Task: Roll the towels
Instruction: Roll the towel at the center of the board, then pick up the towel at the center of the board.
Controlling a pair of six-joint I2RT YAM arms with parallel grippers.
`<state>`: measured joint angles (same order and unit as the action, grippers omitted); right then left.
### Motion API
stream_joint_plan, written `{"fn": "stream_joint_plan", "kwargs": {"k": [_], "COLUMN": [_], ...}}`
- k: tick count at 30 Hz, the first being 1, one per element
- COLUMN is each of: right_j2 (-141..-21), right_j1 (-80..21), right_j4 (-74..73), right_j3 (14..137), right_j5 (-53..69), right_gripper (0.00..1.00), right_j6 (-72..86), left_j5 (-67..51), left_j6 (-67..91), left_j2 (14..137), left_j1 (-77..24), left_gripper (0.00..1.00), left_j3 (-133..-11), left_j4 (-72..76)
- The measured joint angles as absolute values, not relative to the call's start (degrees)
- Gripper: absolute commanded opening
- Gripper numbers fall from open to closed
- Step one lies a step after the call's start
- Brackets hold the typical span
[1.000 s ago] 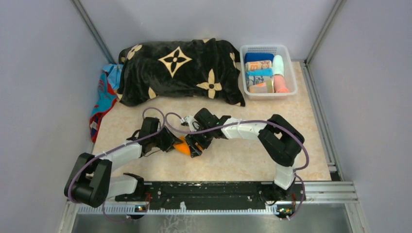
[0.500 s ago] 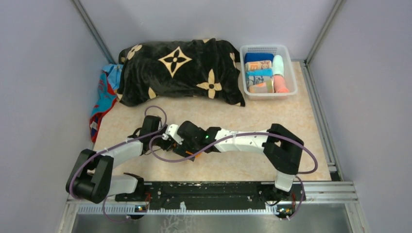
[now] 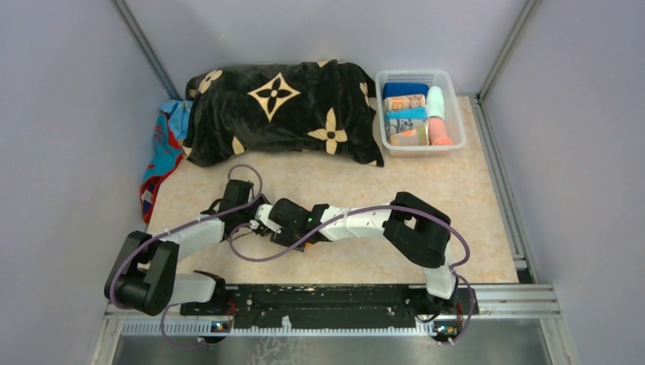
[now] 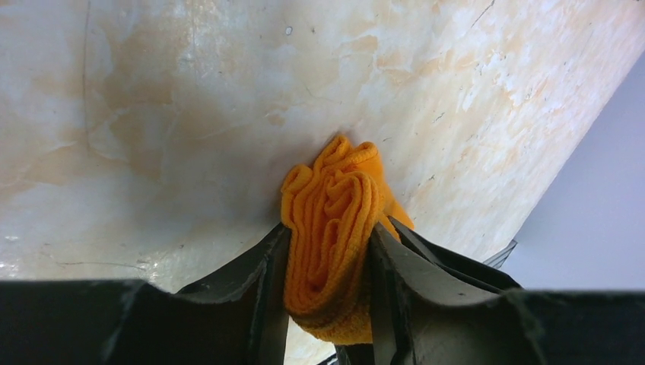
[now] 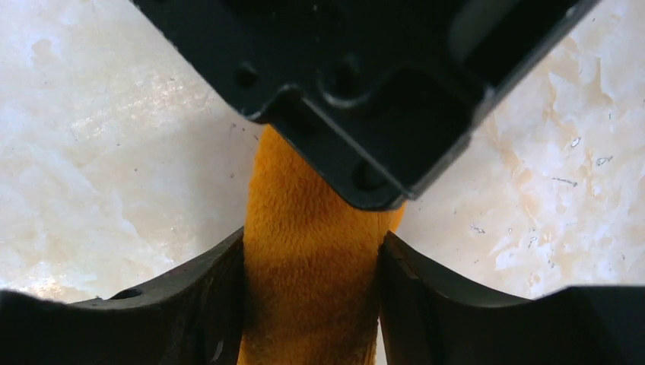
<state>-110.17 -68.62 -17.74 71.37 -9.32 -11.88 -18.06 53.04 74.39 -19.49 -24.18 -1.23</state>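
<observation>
An orange towel [image 4: 331, 205], rolled up, lies on the marbled table. My left gripper [image 4: 327, 228] is shut on one end of it, and the spiral of the roll shows between its fingers. My right gripper [image 5: 312, 239] is shut on the roll's body [image 5: 304, 228], both fingers pressed to its sides, with the left gripper's black housing [image 5: 357, 84] just beyond. From above, the left gripper [image 3: 249, 217] and the right gripper [image 3: 268, 222] meet at centre left and hide the towel. A red-and-turquoise patterned towel [image 3: 160, 152] lies crumpled at the far left.
A big black blanket with cream flowers [image 3: 281, 110] is heaped at the back. To its right stands a white plastic basket [image 3: 455, 95] with several rolled towels [image 3: 407, 114] inside. Grey walls close in both sides, and purple cables loop off both arms.
The right arm has turned its wrist, and its gripper has closed around the orange roll. The orange patch seen from above a second ago is now covered.
</observation>
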Motion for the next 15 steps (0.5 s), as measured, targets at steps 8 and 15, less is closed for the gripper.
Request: {"fn": "stream_joint_plan", "kwargs": {"k": [8,15], "right_j2": [-112.0,-110.4], "right_j1": [-68.6,-68.4], "right_j4": [-20.3,-19.8], "right_j3": [74.1,72.2], "right_j5": [-8.3,-8.5], "right_gripper": [0.26,0.03], "right_j6": [-12.4,-11.6], "left_j5": [-18.8,-14.5], "left_j6": [51.9,48.3], "left_j2": [75.0,73.4], "left_j1": [-19.5,-19.1], "left_gripper": [0.57,0.75], "left_j3": [-24.9,-28.8], "left_j4": [-1.3,-7.6]}}
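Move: The rolled orange towel lies between the two grippers, both already straddling it at table height: its middle is about 5 cm to the right of the left hand and 3 cm nearer the bases, and some 3 cm left of and 1 cm ahead of the right hand. From the left hand, the dark blanket's middle is roughly 29 cm ahead and 4 cm right; the red-blue towel lies about 19 cm ahead and 27 cm left. The orange roll changes hands: the right fingers, around it from both sides, close by about half and pinch it while that hand stays practically in place at the table. The left fingers open wide at its left end, then late on the left hand starts to back off forward, up and left, about 2 cm in all, with a slight roll. ##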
